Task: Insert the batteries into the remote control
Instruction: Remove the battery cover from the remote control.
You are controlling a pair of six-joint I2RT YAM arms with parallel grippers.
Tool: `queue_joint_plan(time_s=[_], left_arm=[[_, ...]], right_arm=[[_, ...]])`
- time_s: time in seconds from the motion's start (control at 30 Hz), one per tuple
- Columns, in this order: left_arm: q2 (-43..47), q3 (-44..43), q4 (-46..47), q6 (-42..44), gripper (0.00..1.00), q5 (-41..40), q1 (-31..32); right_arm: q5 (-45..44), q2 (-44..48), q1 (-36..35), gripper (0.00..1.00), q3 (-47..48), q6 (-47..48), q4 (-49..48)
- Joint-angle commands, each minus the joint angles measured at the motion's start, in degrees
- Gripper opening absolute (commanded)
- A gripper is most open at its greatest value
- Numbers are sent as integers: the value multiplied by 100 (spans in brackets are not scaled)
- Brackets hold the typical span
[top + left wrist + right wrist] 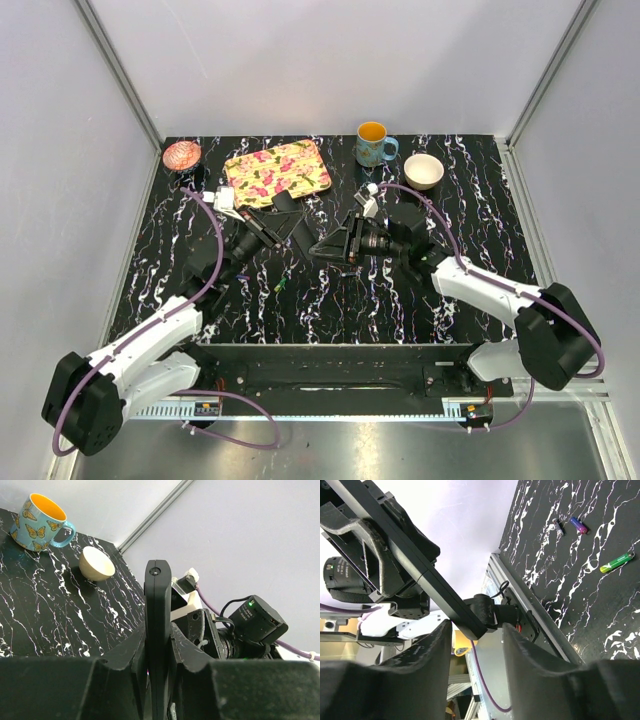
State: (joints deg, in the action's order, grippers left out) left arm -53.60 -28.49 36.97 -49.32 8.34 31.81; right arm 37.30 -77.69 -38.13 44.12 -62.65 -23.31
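Note:
The remote control (158, 610), a slim black bar, stands edge-on between the jaws of my left gripper (158, 635), which is shut on it. In the right wrist view the remote control (415, 567) runs down from the upper left. Its free end sits between the jaws of my right gripper (477, 630), close to the left finger and apart from the right one; this gripper is open. Both grippers (295, 220) (322, 246) meet over mid-table. Four batteries lie on the table: a green one (616, 562) (282, 286), a purple-blue one (578, 525) and two small ones (558, 526).
A butterfly mug (374, 143) (37, 522) and a white bowl (423, 170) (96, 563) stand at the back right. A floral tray (277, 170) and a small pink dish (181, 154) sit at the back left. Grey walls enclose the black marbled table (480, 210).

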Motion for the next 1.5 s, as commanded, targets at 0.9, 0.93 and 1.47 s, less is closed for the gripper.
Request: queue_joint_plan(time_s=[0.9, 0.93, 1.47], left_arm=[[289, -130, 442, 731, 0, -1115, 624], [289, -139, 443, 731, 0, -1150, 633], [237, -262, 110, 600, 0, -1194, 651]], right_arm=[[-3, -387, -2, 52, 423, -1257, -1395], [-21, -396, -2, 51, 379, -1284, -1422], [15, -318, -2, 89, 492, -1109, -923]])
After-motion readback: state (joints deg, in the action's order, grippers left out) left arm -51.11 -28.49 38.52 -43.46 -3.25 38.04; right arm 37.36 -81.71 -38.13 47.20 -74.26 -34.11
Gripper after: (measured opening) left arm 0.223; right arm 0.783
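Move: The battery cover on the held remote control lies just beyond the right hand, about 2 cm ahead, 2 cm left and 3 cm up, its lower end between the fingertips. From the left hand, which grips the remote, the cover is some 3 cm back, 2 cm right and 4 cm down. Roughly 20 cm below the right hand, the green battery lies 4 cm back and 10 cm left, the dark battery 2 cm back and 8 cm right. Right fingers open off the remote's lower end, rise about 4 cm, narrow, reopen; left, still gripping, lifts 2 cm. ##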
